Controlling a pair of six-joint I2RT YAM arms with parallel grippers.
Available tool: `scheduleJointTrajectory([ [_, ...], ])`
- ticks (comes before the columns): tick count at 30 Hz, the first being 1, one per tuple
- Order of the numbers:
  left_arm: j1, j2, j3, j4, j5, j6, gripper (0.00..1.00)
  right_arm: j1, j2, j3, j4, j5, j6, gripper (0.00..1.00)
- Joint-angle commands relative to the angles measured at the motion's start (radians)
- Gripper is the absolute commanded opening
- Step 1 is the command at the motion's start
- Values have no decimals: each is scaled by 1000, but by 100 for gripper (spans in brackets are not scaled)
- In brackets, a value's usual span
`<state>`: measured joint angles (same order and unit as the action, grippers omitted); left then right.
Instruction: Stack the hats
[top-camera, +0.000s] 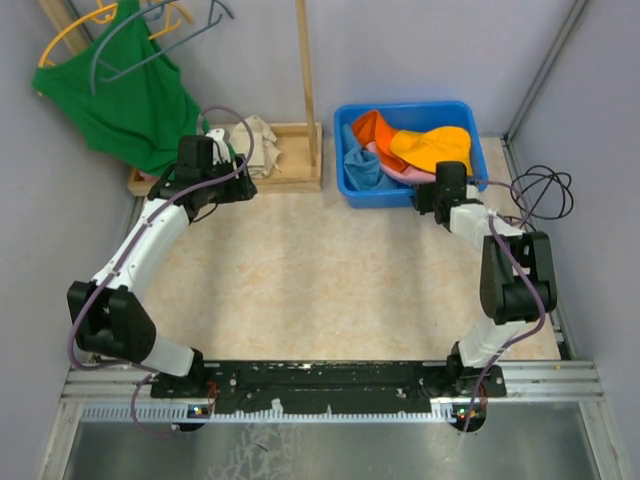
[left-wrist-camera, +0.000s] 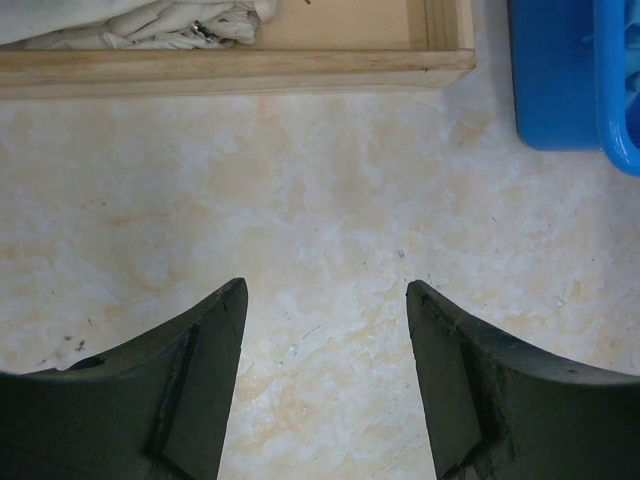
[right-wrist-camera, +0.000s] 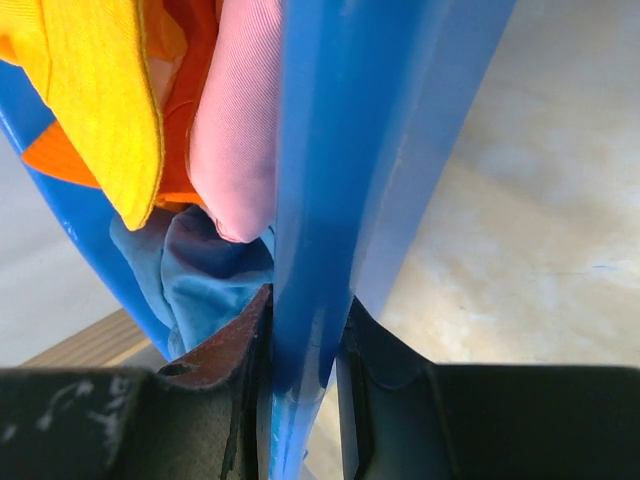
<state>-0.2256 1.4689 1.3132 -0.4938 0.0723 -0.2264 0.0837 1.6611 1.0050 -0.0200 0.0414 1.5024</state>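
Several hats lie bunched in a blue bin (top-camera: 400, 107) at the back right: yellow-orange hat (top-camera: 432, 145), bright orange hat (top-camera: 372, 128), light blue hat (top-camera: 362, 168), pink hat (top-camera: 400, 172). My right gripper (top-camera: 440, 190) (right-wrist-camera: 305, 310) is shut on the bin's near wall (right-wrist-camera: 340, 150), one finger inside and one outside. Inside, the wrist view shows the yellow-orange hat (right-wrist-camera: 95, 90), the bright orange hat (right-wrist-camera: 70, 160), the pink hat (right-wrist-camera: 240, 120) and the light blue hat (right-wrist-camera: 210, 280). My left gripper (top-camera: 232, 172) (left-wrist-camera: 325, 290) hangs open over bare table, holding nothing.
A wooden tray (left-wrist-camera: 240, 62) with a beige cloth (left-wrist-camera: 130, 25) sits just beyond the left gripper, with the blue bin (left-wrist-camera: 570, 80) to its right. A green tank top (top-camera: 120, 95) hangs on hangers at the back left. A wooden post (top-camera: 305, 70) rises from the tray. Cables (top-camera: 540, 190) lie at the right.
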Motion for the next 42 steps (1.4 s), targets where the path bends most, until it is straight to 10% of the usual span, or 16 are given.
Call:
scheduleJointTrajectory([
  [1, 11, 21, 59, 21, -12, 8, 71, 60, 53, 139, 86, -72, -19, 0],
  [16, 13, 70, 93, 29, 13, -18, 70, 90, 149, 186, 263, -5, 161, 1],
  [27, 13, 71, 128, 28, 14, 0, 70, 87, 76, 256, 237, -22, 111, 47],
  [42, 12, 84, 145, 73, 91, -20, 70, 70, -170, 193, -15, -50, -94, 50],
])
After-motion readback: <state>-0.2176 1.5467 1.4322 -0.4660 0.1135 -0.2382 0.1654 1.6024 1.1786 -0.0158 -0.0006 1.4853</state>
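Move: My right fingers already grip the near rim of the blue bin of hats, whose middle lies about 17 cm ahead, 2 cm left and 6 cm below. The right end of the wooden rack's base, which the bin is going towards, is some 28 cm left, 13 cm ahead and 9 cm down. In the bin, the yellow hat sits 15 cm ahead and 6 cm right, the blue hat 12 cm ahead and 15 cm left, both 5 cm lower. From my left hand the bin's middle is roughly 50 cm right, 20 cm ahead and 16 cm down. Still pinching the near rim, I drag the bin left and forward with my right hand, about 5 cm each way, closing it up to the rack's end. Then I open my fingers, let go of the rim and lift some 10 cm, faster at the end, drawing back a little with the fingers tipping up. My empty left hand eases forward and up about 3 cm each. ##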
